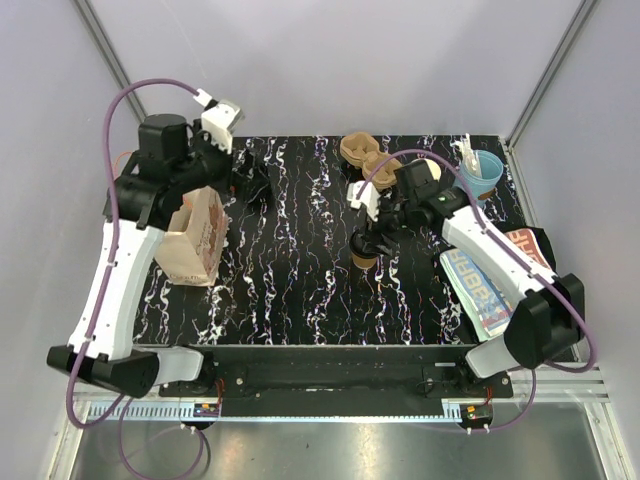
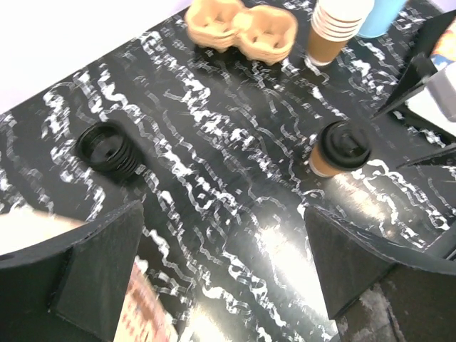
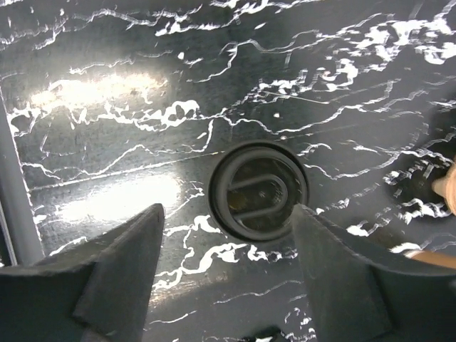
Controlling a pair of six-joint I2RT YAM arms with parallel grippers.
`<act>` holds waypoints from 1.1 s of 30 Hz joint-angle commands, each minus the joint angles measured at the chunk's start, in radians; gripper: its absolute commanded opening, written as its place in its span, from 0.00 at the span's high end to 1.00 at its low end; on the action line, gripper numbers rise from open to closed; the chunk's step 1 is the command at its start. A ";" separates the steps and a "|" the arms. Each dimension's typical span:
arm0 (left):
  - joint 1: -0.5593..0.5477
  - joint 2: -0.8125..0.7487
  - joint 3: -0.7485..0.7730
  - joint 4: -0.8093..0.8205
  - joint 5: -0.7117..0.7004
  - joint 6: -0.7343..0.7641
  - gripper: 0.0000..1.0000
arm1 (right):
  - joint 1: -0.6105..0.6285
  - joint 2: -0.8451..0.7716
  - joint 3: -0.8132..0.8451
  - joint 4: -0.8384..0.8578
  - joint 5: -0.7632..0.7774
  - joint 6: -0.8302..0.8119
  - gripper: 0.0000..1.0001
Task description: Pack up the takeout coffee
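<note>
The takeout coffee (image 1: 366, 253) is a small tan paper cup with a round black lid, standing upright on the black marbled table (image 1: 300, 270). My right gripper (image 1: 370, 236) reaches toward it at a slant from the right. In the right wrist view the lid (image 3: 258, 191) lies just ahead of my open right gripper (image 3: 228, 211). The right finger (image 3: 342, 278) is near the lid's edge and the left finger (image 3: 121, 278) stands apart. My left gripper (image 1: 250, 186) is at the back left, open and empty. Its wrist view shows the coffee (image 2: 340, 149) far off to the right of the left gripper (image 2: 224, 214).
A printed paper bag (image 1: 195, 235) stands by the left arm. A stack of black lids (image 2: 107, 148) lies near the left gripper. At the back are tan cup carriers (image 1: 360, 150), a stack of nested cups (image 2: 338, 28) and a light blue cup (image 1: 485, 172). Printed packets (image 1: 480, 285) lie at the right.
</note>
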 commanded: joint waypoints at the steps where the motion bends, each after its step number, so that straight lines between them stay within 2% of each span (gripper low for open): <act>1: 0.037 -0.071 -0.033 -0.041 -0.057 0.040 0.01 | 0.028 0.039 0.007 0.021 0.069 -0.059 0.28; 11: 0.108 -0.096 -0.073 -0.069 -0.020 0.040 0.01 | 0.031 0.117 0.008 0.044 0.095 -0.105 0.35; 28: 0.127 -0.093 -0.067 -0.067 0.016 0.012 0.01 | 0.041 0.159 -0.016 0.011 0.088 -0.108 0.46; 33: 0.130 -0.090 -0.070 -0.067 0.021 0.011 0.01 | 0.045 0.182 -0.021 0.004 0.097 -0.107 0.53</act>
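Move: The lidded cup's middle lies about 12 cm below the right hand, some 3 cm ahead of it and 2 cm to its left. The tan cup holder lies roughly 27 cm ahead of that hand and 1 cm left; the stack of cups stands about 20 cm ahead and 13 cm right. From the left hand, the lidded cup is level fore and aft, about 22 cm right and 31 cm below. Right hand sinks about 6 cm to the cup's lid, fingers partly closing; left hand withdraws 5 cm left. ##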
